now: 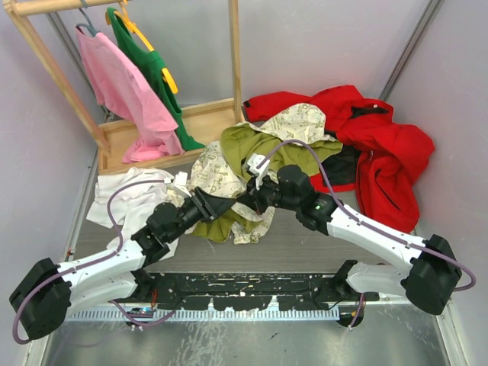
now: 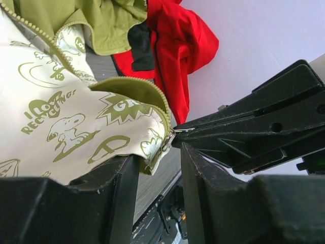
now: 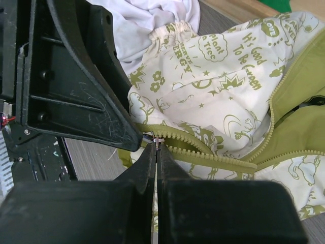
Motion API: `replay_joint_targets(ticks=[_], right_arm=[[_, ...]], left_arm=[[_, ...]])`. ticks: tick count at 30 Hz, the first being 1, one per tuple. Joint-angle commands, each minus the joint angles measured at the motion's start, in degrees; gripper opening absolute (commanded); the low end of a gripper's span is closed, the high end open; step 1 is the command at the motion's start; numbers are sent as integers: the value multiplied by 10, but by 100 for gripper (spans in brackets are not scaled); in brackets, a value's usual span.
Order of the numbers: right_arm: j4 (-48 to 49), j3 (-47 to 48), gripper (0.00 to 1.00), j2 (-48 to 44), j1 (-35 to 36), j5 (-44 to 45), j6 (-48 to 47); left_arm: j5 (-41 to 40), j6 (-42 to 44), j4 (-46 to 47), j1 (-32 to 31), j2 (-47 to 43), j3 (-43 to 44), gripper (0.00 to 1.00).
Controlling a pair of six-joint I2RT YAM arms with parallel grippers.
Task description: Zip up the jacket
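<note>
The jacket [image 1: 245, 142], cream with olive prints outside and olive-green inside, lies crumpled at mid-table with its zipper open. My right gripper [image 1: 257, 196] is shut on the small metal zipper pull [image 3: 158, 140] at the bottom of the olive zipper teeth; the right wrist view shows this gripper [image 3: 156, 147] and the jacket [image 3: 228, 76]. My left gripper [image 1: 207, 204] meets it from the left. In the left wrist view its jaws stand apart [image 2: 160, 152]. The jacket's lower corner [image 2: 152, 147] drapes over the left finger [image 2: 101, 193] and does not touch the other finger.
A bright red jacket [image 1: 381, 152] lies at the right, against the olive one. A white garment [image 1: 126, 194] lies at the left. A wooden rack [image 1: 206, 118] at the back left holds a pink shirt [image 1: 122, 91] and a green shirt [image 1: 156, 76].
</note>
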Motion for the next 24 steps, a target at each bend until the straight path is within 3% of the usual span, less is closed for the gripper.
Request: replay_joint_targets(ticks=[1,14,20,24], right_arm=[[18,37,1,-30,2,-12,3],[-13,52,1,-20,1,20,-4],[-25,70,1,-11,2,10,-4],[-25,74,1,-7,1,13,-4]], left_arm=[[-1,-1,77,2,6,25,38],[7,-9,70,2,-28,7,18],[-4,-1,27,2,-75,3,2],[-7,4,6,2,-92,6,0]])
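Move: Just at the left hand's open fingertips, about 1 cm ahead and 1 cm to its right, is the zip's bottom end at the jacket hem. From the right hand, already pinching the small metal zip pull, that end lies some 1 cm back, 1 cm left and 1 cm below. From the left hand, the white cloth lies about 30 cm left and 2 cm back, and the wooden tray roughly 22 cm ahead and 19 cm left, both some 14 cm lower. Closing on the zip's bottom end, the left fingers go from partly open to nearly shut and take up a pinch on the hem while the hand rises about 4 cm, easing back slightly at the end and tipping up a little. The right hand keeps its pinch on the zip pull close beside them and rises some 3.5 cm too, nearly straight up, both hands pausing partway. ##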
